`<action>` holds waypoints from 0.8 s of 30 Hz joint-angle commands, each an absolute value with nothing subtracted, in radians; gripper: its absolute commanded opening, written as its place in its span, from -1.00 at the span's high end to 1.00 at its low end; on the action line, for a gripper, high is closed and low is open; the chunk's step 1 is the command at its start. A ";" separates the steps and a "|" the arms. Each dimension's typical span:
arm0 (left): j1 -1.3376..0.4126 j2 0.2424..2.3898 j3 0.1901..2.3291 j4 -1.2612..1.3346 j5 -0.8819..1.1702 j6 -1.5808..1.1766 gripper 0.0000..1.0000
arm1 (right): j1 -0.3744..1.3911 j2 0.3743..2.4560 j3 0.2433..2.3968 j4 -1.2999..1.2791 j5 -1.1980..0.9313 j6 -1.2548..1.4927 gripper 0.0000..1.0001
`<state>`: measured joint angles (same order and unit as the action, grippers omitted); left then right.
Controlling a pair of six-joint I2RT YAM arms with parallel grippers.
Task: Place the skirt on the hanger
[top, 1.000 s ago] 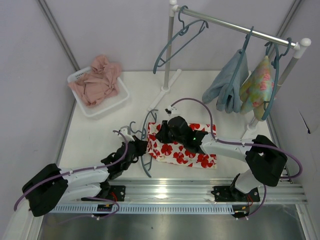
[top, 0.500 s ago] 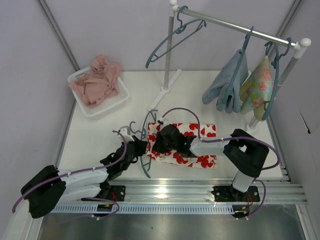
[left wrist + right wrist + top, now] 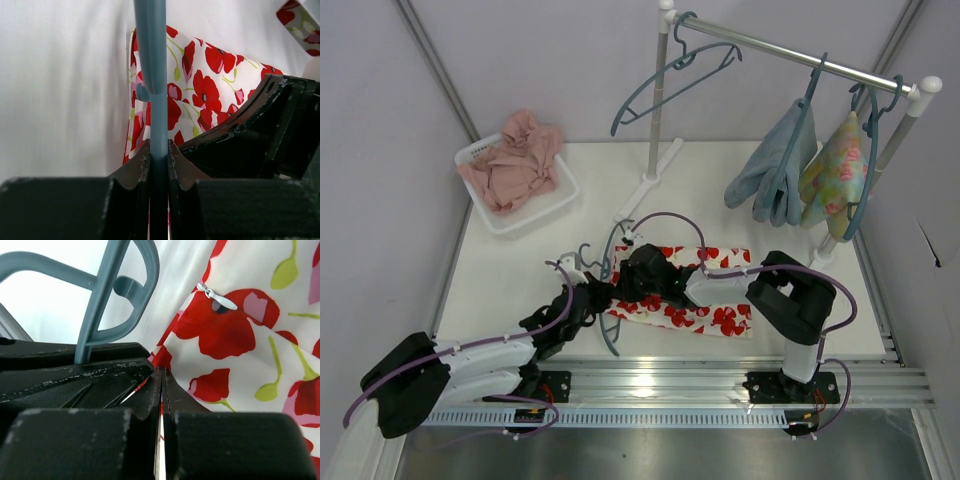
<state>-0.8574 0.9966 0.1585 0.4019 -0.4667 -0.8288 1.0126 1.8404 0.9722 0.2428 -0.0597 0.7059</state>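
Note:
The skirt (image 3: 705, 302), white with red flowers, lies flat on the table in front of the arms. The teal hanger (image 3: 611, 335) lies at the skirt's left edge. My left gripper (image 3: 601, 294) is shut on the hanger's thin bar (image 3: 158, 100), with the skirt (image 3: 205, 85) just beyond it. My right gripper (image 3: 624, 284) reaches left across the skirt and is shut on the skirt's left edge (image 3: 172, 347), right beside the small loop by the hanger's hook. The two grippers nearly touch.
A white basket (image 3: 560, 205) with a dusty-pink cloth (image 3: 515, 165) stands at the back left. A clothes rail (image 3: 790, 52) at the back carries an empty teal hanger (image 3: 665, 80), a blue garment (image 3: 772, 170) and a pale green flowered garment (image 3: 835, 170).
My right gripper has slid left over the skirt to its left edge beside the hanger. The left gripper stays on the hanger. The empty hanger on the rail has swung a little.

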 commanded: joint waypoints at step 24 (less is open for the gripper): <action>-0.894 1.058 0.314 0.328 -0.428 -0.707 1.00 | 0.813 1.284 0.712 -0.371 0.331 0.682 1.00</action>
<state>-0.8749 1.0519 0.2653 0.3164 -0.4305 -0.7296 0.8230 1.3098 0.7738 -0.3183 0.3000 0.6563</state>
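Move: The skirt lies spread flat, its middle about 15 cm to the right of the right hand, level with it and some 2 cm below; that hand's shut fingers are at the skirt's left edge. The hanger's middle is just 3 cm to its left, and the rack foot about 27 cm ahead and 7 cm to the right. From the left hand, which holds the hanger, the skirt's middle is some 17 cm to the right and 3 cm lower. Fingertips come free of the skirt's left edge beside the hanger, and the right hand, still shut, arcs quickly about 20 cm right over the cloth, rising some 8 cm with a small forward bow, then dipping towards the part just past its middle while turning some 25 degrees clockwise. The left hand keeps its grip on the hanger and eases a centimetre or two right, lifting slightly. ##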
